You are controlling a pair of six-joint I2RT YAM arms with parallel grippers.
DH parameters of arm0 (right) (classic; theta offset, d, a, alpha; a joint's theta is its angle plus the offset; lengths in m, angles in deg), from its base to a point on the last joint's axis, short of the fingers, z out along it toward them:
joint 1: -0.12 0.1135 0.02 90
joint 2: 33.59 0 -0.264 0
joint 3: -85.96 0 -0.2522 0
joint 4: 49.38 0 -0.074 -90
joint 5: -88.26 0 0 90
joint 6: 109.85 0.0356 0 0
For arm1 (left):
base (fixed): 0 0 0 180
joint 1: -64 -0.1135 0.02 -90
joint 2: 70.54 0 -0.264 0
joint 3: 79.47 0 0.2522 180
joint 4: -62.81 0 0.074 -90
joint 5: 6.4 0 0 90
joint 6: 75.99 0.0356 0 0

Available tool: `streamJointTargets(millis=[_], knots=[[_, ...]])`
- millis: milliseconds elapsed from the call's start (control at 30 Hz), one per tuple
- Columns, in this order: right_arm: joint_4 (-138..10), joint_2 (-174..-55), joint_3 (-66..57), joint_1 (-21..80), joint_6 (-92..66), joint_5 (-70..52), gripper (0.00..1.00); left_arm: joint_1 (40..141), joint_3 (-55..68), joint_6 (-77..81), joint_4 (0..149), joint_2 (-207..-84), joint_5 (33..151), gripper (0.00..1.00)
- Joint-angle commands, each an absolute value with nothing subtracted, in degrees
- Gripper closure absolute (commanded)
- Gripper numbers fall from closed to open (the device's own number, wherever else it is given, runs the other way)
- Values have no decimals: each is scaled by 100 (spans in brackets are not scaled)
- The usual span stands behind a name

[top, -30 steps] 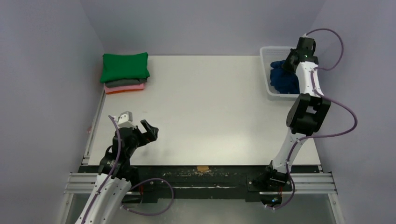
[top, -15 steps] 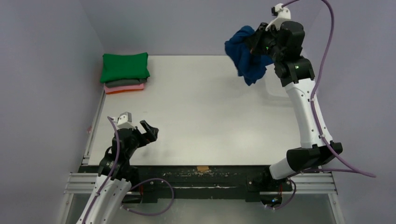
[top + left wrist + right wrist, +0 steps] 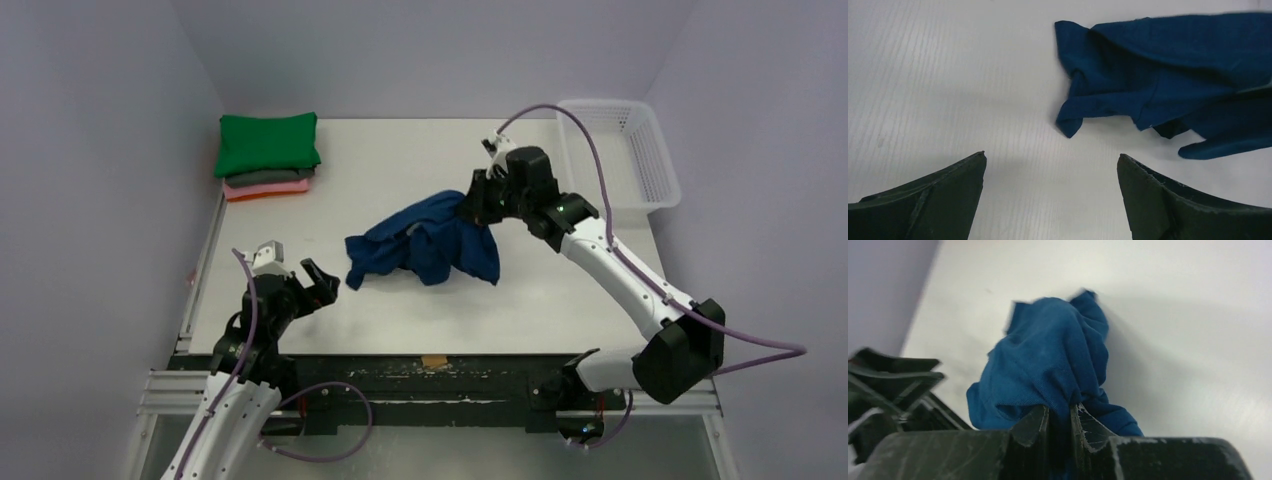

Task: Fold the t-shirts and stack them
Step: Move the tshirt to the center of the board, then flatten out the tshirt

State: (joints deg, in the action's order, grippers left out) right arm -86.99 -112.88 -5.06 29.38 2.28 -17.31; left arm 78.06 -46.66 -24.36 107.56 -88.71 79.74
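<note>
A dark navy blue t-shirt [image 3: 425,240] hangs from my right gripper over the middle of the table, its left end near my left gripper. It shows in the left wrist view [image 3: 1168,85] and the right wrist view [image 3: 1048,365]. My right gripper [image 3: 478,200] is shut on the shirt's right end, a fold pinched between its fingers [image 3: 1034,425]. My left gripper [image 3: 312,280] is open and empty, low over the table just left of the shirt. A folded green t-shirt [image 3: 268,143] tops a stack with a grey one [image 3: 268,177] and a pink-orange one [image 3: 268,188] at the back left.
A white plastic mesh basket [image 3: 620,150] stands at the back right of the table, with nothing showing in it. The table's [image 3: 400,300] front edge runs along a metal rail by the arm bases.
My right gripper took the navy shirt out of the basket, carried it up and left, then brought it over the middle of the table. The left arm has not moved.
</note>
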Motion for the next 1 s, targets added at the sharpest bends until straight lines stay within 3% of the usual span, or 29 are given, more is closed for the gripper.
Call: streamJointTargets(millis=[0, 133, 167, 200, 267, 400, 567, 800, 900, 933, 967], knots=[[-8524, -10285, -1968, 2803, 874, 108, 81, 7841, -4672, -2480, 10624, -8965, 8045, 0], [-9553, -9723, -2723, 2797, 1423, 2061, 29, 7841, -4689, -2458, 10366, -9254, 8453, 0], [-9773, -9573, -2780, 2797, 1576, 2321, 10, 7841, -4698, -2481, 10299, -9377, 8578, 0], [-9923, -9392, -2847, 2794, 1690, 2472, 4, 7841, -4710, -2540, 10244, -9524, 8652, 0], [-9958, -9012, -3030, 2796, 1694, 2506, 2, 7841, -4745, -2690, 10057, -9952, 8800, 0], [-9240, -8325, -3575, 2800, 1426, 1468, 1, 7849, -4809, -2852, 9152, -10884, 9395, 0], [-8609, -8458, -3843, 2839, 1103, 291, 1, 7952, -4510, -2932, 8425, -12226, 9528, 0], [-8438, -8965, -4064, 3192, 1380, 611, 3, 8320, -3782, -2851, 8198, -13862, 9186, 18], [-8631, -9155, -3970, 3455, 1495, 1168, 3, 8507, -3565, -2853, 8091, -14314, 9169, 38], [-8667, -9209, -3926, 3515, 1517, 1307, 3, 8579, -3505, -2849, 8037, -14442, 9162, 58], [-8689, -9251, -3878, 3547, 1536, 1454, 3, 8639, -3433, -2839, 8029, -14542, 9127, 91]])
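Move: Roughly 5 cm ahead, 8 cm right and 8 cm below the left hand lies the t-shirt's near left corner; the t-shirt's middle is some 14 cm ahead and 22 cm right. The right hand holds the t-shirt's right end high; the spot of board where that end goes is about 6 cm back, 8 cm right and 25 cm down. The emptied basket stands some 22 cm ahead and 36 cm right of the right hand. Swinging some 15 cm right, 12 cm down and a little back, the right hand opens wide and lets go of the t-shirt, turning clockwise, then eases back left and sinks again, open, over its right part. The left hand sinks and goes right, then forward, tipping down about 20 degrees, and half closes around the near left corner. ##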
